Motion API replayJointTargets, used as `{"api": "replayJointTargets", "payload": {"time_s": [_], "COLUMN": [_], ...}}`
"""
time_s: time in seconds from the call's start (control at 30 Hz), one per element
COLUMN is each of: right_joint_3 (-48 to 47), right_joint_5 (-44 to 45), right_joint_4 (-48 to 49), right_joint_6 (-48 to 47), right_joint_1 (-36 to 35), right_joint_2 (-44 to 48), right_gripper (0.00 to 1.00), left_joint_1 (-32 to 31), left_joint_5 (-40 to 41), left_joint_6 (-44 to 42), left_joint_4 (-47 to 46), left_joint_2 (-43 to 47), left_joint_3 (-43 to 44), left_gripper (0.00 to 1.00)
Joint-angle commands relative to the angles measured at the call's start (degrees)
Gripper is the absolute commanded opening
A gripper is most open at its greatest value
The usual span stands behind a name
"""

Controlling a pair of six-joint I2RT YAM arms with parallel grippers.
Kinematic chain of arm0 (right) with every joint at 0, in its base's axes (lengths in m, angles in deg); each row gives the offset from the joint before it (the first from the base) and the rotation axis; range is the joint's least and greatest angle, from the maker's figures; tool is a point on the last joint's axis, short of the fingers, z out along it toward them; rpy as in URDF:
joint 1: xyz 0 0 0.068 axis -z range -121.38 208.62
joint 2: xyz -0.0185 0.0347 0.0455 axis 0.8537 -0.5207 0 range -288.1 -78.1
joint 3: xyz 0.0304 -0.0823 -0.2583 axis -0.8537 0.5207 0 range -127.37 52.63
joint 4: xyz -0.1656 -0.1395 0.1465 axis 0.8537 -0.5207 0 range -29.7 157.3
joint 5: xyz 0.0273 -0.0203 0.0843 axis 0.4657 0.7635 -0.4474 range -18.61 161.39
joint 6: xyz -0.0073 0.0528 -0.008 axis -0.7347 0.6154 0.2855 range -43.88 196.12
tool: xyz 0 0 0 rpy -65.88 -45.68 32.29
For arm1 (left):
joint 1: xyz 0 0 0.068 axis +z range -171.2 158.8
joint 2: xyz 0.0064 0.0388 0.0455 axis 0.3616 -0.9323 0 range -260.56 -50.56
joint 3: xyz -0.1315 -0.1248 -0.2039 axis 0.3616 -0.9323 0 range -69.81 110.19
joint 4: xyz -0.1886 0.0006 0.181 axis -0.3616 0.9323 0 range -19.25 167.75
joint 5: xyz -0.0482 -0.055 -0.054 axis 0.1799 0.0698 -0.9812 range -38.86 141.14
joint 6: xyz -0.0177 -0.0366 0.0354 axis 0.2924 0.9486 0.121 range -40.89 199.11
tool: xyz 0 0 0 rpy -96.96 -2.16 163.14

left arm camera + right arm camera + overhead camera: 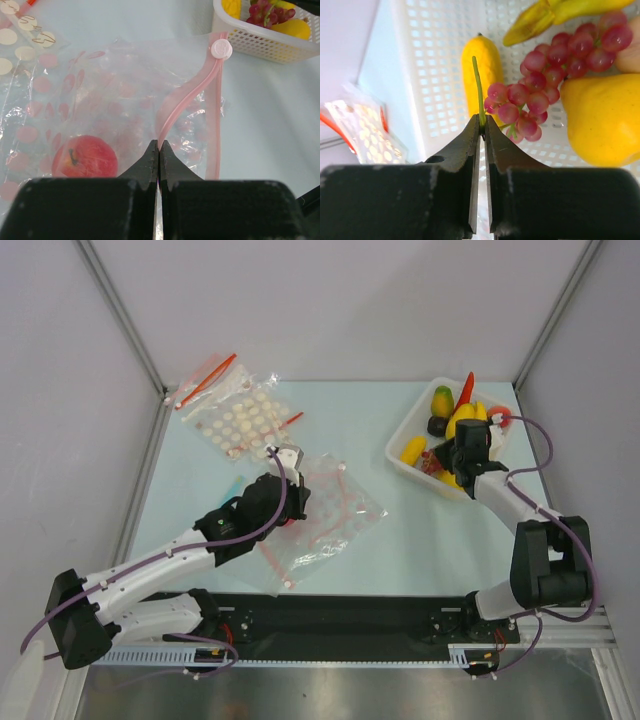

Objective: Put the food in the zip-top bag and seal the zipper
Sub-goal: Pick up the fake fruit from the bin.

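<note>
The zip-top bag (335, 510) (125, 90) lies crinkled on the table, left of centre. My left gripper (292, 492) (158, 145) is shut on the upper lip of its mouth, pinching the pink zipper (187, 90); the strip's round slider (221, 49) sits at the far end. A red apple (85, 156) shows through the plastic. The rest of the food lies in a white basket (412, 416) (435, 60). There my right gripper (470, 447) (481, 120) is shut on the green stem (477, 85) of the grapes (555, 65).
A yellow fruit (605, 120), a yellow oblong one (480, 60) and a banana (540, 20) crowd round the grapes; a red chili (465, 388) leans at the basket's far end. A white-dotted bag (240, 420) with a red strip (205, 382) lies far left.
</note>
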Motion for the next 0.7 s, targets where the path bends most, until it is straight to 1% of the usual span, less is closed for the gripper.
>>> {"api": "replayJointTargets", "payload": {"time_s": [0.0, 0.03, 0.07, 0.17, 0.27, 0.3, 0.4, 0.43, 0.5, 0.63, 0.67], "right_joint_3": [0.6, 0.7, 0.6, 1.2, 3.0, 3.6, 6.0, 6.6, 7.6, 8.7, 9.1], "right_joint_5": [3.5, 3.1, 2.0, 0.9, 1.0, 1.1, 1.0, 1.0, 1.4, 2.9, 2.6], "right_joint_4": [4.8, 5.2, 5.2, 5.9, 7.8, 8.6, 11.3, 12.0, 13.6, 15.0, 16.6], "right_joint_6": [-0.4, -0.7, -0.9, -0.5, -0.6, -0.7, -1.0, -1.5, -2.7, -6.4, -7.0], "right_joint_1": [0.2, 0.2, 0.4, 0.7, 0.7, 0.6, 0.5, 0.0, -0.6, -4.0, -4.7], "right_joint_2": [2.6, 2.5, 2.4, 3.1, 6.1, 8.2, 12.1, 15.1, 17.9, 24.8, 27.4], "right_gripper": [0.12, 0.12, 0.10, 0.06, 0.02, 0.00, 0.00, 0.00, 0.00, 0.00, 0.00], "left_joint_1": [0.1, 0.1, 0.1, 0.1, 0.1, 0.1, 0.1, 0.1, 0.1, 0.1, 0.1], "left_joint_5": [0.7, 0.7, 0.8, 1.0, 1.1, 1.1, 1.0, 0.8, 0.6, 0.5, 0.3], "left_joint_6": [0.2, 0.2, 0.2, 0.1, 0.1, 0.1, 0.1, 0.1, 0.1, 0.1, 0.1], "left_joint_4": [-1.1, -1.2, -1.1, -1.0, -1.1, -1.1, -1.0, -1.0, -1.1, -1.1, -1.1], "left_joint_2": [0.9, 0.9, 0.7, 0.5, 0.5, 0.6, 0.6, 0.6, 0.8, 0.8, 0.8], "left_joint_3": [0.4, 0.4, 0.4, 0.6, 0.6, 0.5, 0.6, 0.6, 0.7, 0.5, 0.6], "left_gripper": [0.00, 0.00, 0.00, 0.00, 0.00, 0.00, 0.00, 0.00, 0.00, 0.00, 0.00]}}
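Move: The grape stem is already pinched in the right fingers, with the bunch some 6 cm straight below. The bag mouth the grapes are bound for is about 12 cm back, 27 cm left and perhaps 4 cm lower. In the bin, the long yellow fruit lies 3 cm ahead, 6 cm left; the round yellow fruit 4 cm back, 3 cm right; both some 8 cm down. From the left hand, that mouth is 3 cm ahead, 6 cm right, 6 cm below. Keep the right fingers shut on the grape stem and, after a brief near-pause, draw the bunch up out of the bin by about 12 cm, quickening as it rises. Ease back some 4 cm towards the base meanwhile, and tip the fingers up roughly 25 degrees so they point nearly level. ##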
